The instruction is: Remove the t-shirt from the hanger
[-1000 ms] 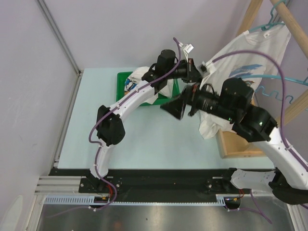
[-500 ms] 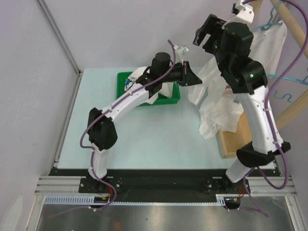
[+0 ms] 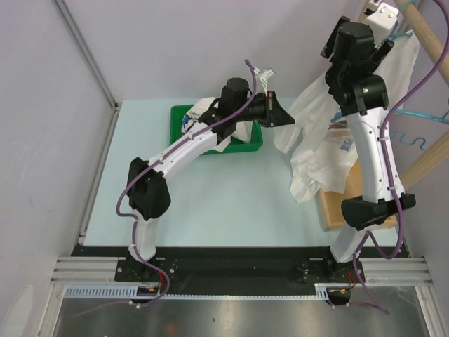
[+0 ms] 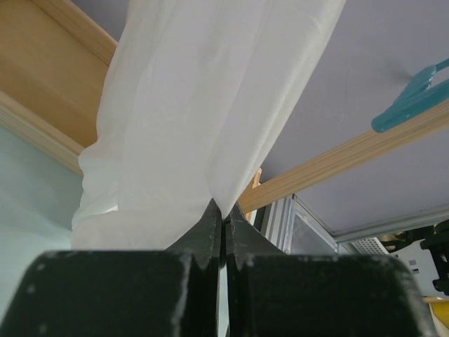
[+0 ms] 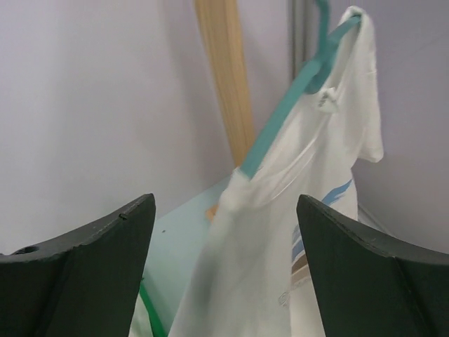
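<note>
The white t-shirt (image 3: 316, 144) hangs from a teal hanger (image 3: 401, 31) on the wooden rack at the back right, bunched and drooping to the table. My left gripper (image 3: 283, 117) is shut on a fold of the shirt's left edge; in the left wrist view the cloth (image 4: 196, 105) comes up out of the closed tips of the gripper (image 4: 224, 216). My right gripper (image 3: 358, 38) is raised high beside the hanger, open and empty. In the right wrist view the open gripper (image 5: 224, 203) frames the hanger (image 5: 295, 98) and the shirt (image 5: 316, 232), apart from both.
The wooden rack pole (image 3: 424, 31) and a slanted post (image 5: 224, 77) stand at the back right, with more teal hangers (image 3: 421, 116) on the rack. A wooden base (image 3: 335, 210) lies under the shirt. A green bin (image 3: 249, 144) holding white cloth sits behind the left arm.
My right arm has swung across from in front of the shirt to beside the hanger. The shirt has slumped into a bunch, with my left gripper still pinching it.
</note>
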Controlling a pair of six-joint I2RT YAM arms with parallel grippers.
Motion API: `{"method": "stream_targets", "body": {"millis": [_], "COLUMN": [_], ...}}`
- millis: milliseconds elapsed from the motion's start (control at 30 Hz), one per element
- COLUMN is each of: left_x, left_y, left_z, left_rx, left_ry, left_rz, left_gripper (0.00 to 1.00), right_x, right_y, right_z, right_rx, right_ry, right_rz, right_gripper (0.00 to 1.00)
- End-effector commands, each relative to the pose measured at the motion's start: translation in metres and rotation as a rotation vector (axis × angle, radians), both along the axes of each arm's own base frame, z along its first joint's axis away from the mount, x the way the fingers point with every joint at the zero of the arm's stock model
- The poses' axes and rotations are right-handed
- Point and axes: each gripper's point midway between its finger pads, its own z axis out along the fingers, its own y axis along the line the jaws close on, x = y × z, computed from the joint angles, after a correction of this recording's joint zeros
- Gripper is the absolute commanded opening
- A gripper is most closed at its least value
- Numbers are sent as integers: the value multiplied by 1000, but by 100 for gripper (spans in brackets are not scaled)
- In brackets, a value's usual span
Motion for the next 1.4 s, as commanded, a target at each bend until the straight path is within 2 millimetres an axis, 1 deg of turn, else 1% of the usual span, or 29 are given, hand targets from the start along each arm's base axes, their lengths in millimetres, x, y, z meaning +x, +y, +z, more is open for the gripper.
{"method": "stream_targets", "body": {"millis": [0,67,100,167,200,333,400,433,500,533,567,633,667,700,733,800,833,867,900,933,967,1133,1167,1200,1233,1267,1300,1333,1367], "left_x": [-20,-22,-22,-24,-24,-27,-29,-30,-32,-31,-31,-32,-32,-31,-31,-28,-29,-28,-29,-30,-29,-33,-34,-35,-35,-39,-40,-41,-45], "left_y": [6,4,4,3,2,-1,-2,-3,-3,-3,-3,-4,-4,-4,-4,-4,-3,-4,-4,-3,-2,2,3,4,6,10,13,15,22], "left_z": [29,33,33,37,38,41,44,45,49,51,51,52,54,53,56,58,65,68,71,79,82,106,108,109,108,114,115,107,115], "left_rx": [-31,-37,-38,-41,-42,-43,-46,-48,-53,-53,-52,-51,-54,-53,-55,-48,-49,-49,-54,-62,-65,-97,-99,-97,-89,-91,-86,-68,-67], "left_ry": [-33,-40,-41,-45,-46,-53,-55,-57,-64,-67,-67,-68,-70,-70,-72,-80,-85,-89,-95,-104,-109,-132,-133,-138,-136,-152,-156,-144,-168], "left_rz": [-15,-16,-16,-18,-18,-23,-27,-29,-31,-29,-29,-31,-31,-31,-31,-29,-28,-28,-32,-31,-26,-16,-14,-16,-7,-5,1,5,21], "left_gripper": [0,0,0,0,0,0,0,0,0,0,0,0,0,0,0,0,0,0,0,0,0,0,0,0,1,0,0,1,9], "right_x": [2,7,10,17,20,37,45,48,53,55,56,57,57,55,53,44,40,36,31,29,24,15,15,15,12,12,13,9,5], "right_y": [-36,-43,-43,-45,-50,-51,-48,-49,-46,-45,-45,-46,-45,-46,-41,-42,-41,-36,-35,-31,-29,-10,-7,2,8,13,23,29,35], "right_z": [21,19,22,18,19,5,1,-5,-3,-4,-1,2,5,11,14,33,39,52,61,67,79,103,104,104,108,108,104,103,103], "right_rx": [62,76,83,87,92,145,172,178,187,186,187,189,191,195,190,180,156,152,147,143,143,129,124,124,121,122,126,134,145], "right_ry": [-106,-117,-131,-132,-144,-144,-154,-147,-167,-167,-183,-197,-209,-226,-233,-286,-293,-329,-352,-363,-389,-447,-447,-445,-455,-453,-442,-435,-432], "right_rz": [-87,-96,-92,-97,-101,-76,-59,-57,-41,-38,-38,-37,-34,-31,-21,-36,-36,-16,-6,19,34,130,140,167,199,219,247,263,282], "right_gripper": [86,83,82,81,80,74,71,70,64,58,51,40,36,30,19,16,13,10,8,2,0,0,0,0,0,0,0,0,0]}}
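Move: The near (left) arm of the hanger, inside the t-shirt's neck, is about 5 cm ahead of my open right hand, 5 cm to its right and 3 cm below. The hanger's hook is some 9 cm ahead, 13 cm right and 6 cm up; the empty hanger's middle is roughly 16 cm back and 15 cm right. From my left hand, already pinching the shirt's edge, that hanger arm is some 13 cm ahead, 18 cm right and 15 cm up. I slide my right hand rightward, then about 5 cm forward and slightly down, straddling the hanger arm, and close about halfway until the fingers grip it with the neck cloth. Keeping that hold, I lift some 6 cm and swing left, tipping the fingers up. My left hand keeps its pinch, eases back, then rises about 7 cm. ##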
